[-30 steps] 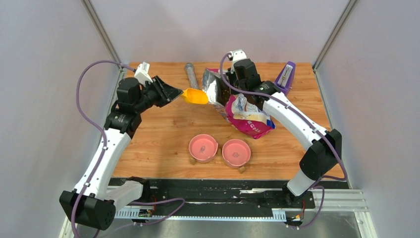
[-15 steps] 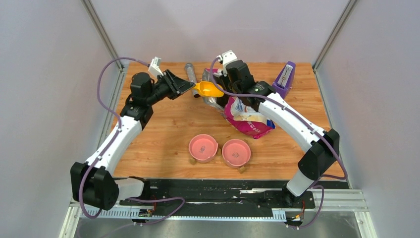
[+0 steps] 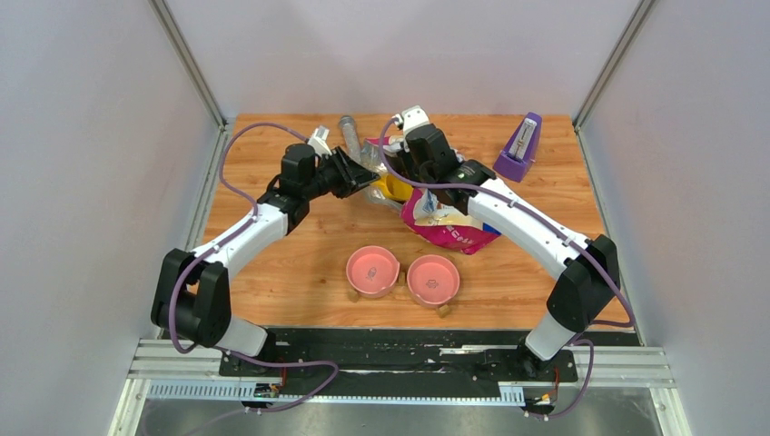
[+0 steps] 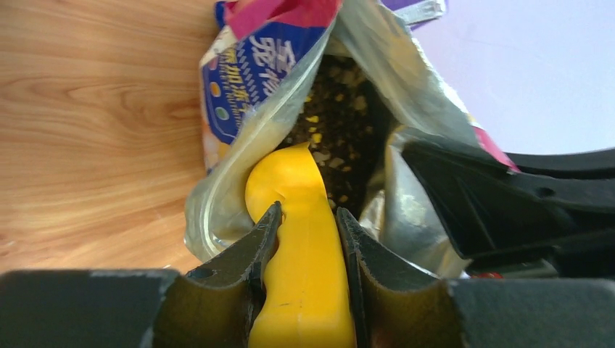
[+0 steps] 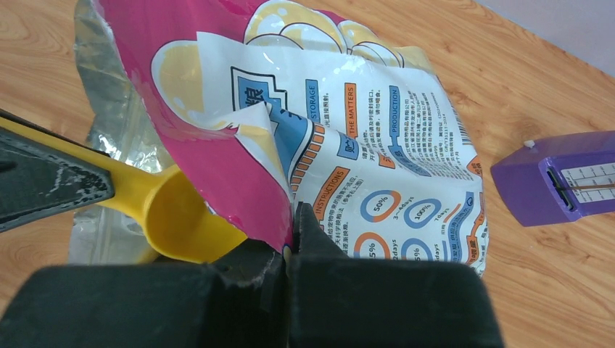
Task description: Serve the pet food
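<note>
The pet food (image 4: pixel 335 130), dark brown kibble, lies inside the open purple-pink bag (image 3: pixel 449 221). My left gripper (image 4: pixel 308 209) is shut on the handle of a yellow scoop (image 4: pixel 294 181), whose bowl is pushed into the bag's mouth, just above the kibble. In the top view the left gripper (image 3: pixel 370 177) and the scoop (image 3: pixel 396 188) meet the bag at its left opening. My right gripper (image 5: pixel 294 210) is shut on the bag's (image 5: pixel 348 123) upper edge and holds the mouth open; the scoop's bowl (image 5: pixel 174 217) shows just left of it. Two pink bowls (image 3: pixel 372 270) (image 3: pixel 433 279) stand at the table's front.
A purple wedge-shaped object (image 3: pixel 519 145) stands at the back right. A clear tube (image 3: pixel 348 127) lies at the back, behind the left gripper. Small brown bits lie beside the bowls. Walls close in the table's left, right and back.
My left arm has swung right and carried the scoop from open air into the bag's mouth. The right gripper has shifted slightly toward the front with the bag's edge in it.
</note>
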Controlling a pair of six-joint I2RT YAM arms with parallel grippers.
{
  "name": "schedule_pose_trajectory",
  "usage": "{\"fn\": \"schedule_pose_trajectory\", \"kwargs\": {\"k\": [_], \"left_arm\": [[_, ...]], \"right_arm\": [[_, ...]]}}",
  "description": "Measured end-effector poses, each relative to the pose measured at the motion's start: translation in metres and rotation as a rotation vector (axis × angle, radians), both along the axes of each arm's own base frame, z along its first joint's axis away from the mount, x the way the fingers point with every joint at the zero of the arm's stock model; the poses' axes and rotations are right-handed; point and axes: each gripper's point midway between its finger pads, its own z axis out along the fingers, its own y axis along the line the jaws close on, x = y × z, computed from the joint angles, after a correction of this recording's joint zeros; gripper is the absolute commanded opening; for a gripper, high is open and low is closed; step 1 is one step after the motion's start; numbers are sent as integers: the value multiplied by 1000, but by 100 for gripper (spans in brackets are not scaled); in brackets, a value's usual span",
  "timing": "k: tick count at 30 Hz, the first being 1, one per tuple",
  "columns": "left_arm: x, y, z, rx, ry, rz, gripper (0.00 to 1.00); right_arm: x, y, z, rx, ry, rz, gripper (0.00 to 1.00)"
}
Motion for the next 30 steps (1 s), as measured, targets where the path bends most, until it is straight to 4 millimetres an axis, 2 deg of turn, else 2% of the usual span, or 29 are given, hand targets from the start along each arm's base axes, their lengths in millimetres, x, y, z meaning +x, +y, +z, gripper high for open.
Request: {"fn": "schedule_pose_trajectory", "kwargs": {"k": [5,10,14,19,25,30], "left_arm": [[1,16,-15,131,38,100,0],[-4,35,-15,211,53,176,0],[-4,40,-17,226,67,198,0],[1,28,-16,181,50,144,0],[15,-2,-42,103,80,57,0],[22,-21,-53,81,79,15,0]], "right_arm": [[0,-1,-3,-2,-2,-13,0],[-2,1,-8,-7,3,-9,0],[-2,1,-8,-8,3,-9,0],[-2,1,-8,-7,6,-10,0],[-3,3,-9,12,15,-11,0],[-4,4,-10,29,24,-18,0]]}}
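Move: The left hand holds the scoop, its bowl already in the bag's mouth; the pet food lies about 10 cm to its right, 1 cm ahead and some 9 cm below. The right hand pinches the bag's rim, with the food about 4 cm to its right, 1 cm back and 10 cm below. From the left hand, the bag's middle is roughly 14 cm right, 6 cm back and the silver tube 9 cm ahead, 5 cm left, both well below. Leftward first, by about 4 cm and sinking slightly while the wrist turns some 15 degrees, the left hand swings the scoop; then it reverses, pushing roughly 6 cm right, down and a little forward, deeper into the bag's mouth, undoing most of the turn. The fingers keep their grip on the handle. The right hand keeps the rim pinched, easing down about 1 cm. ##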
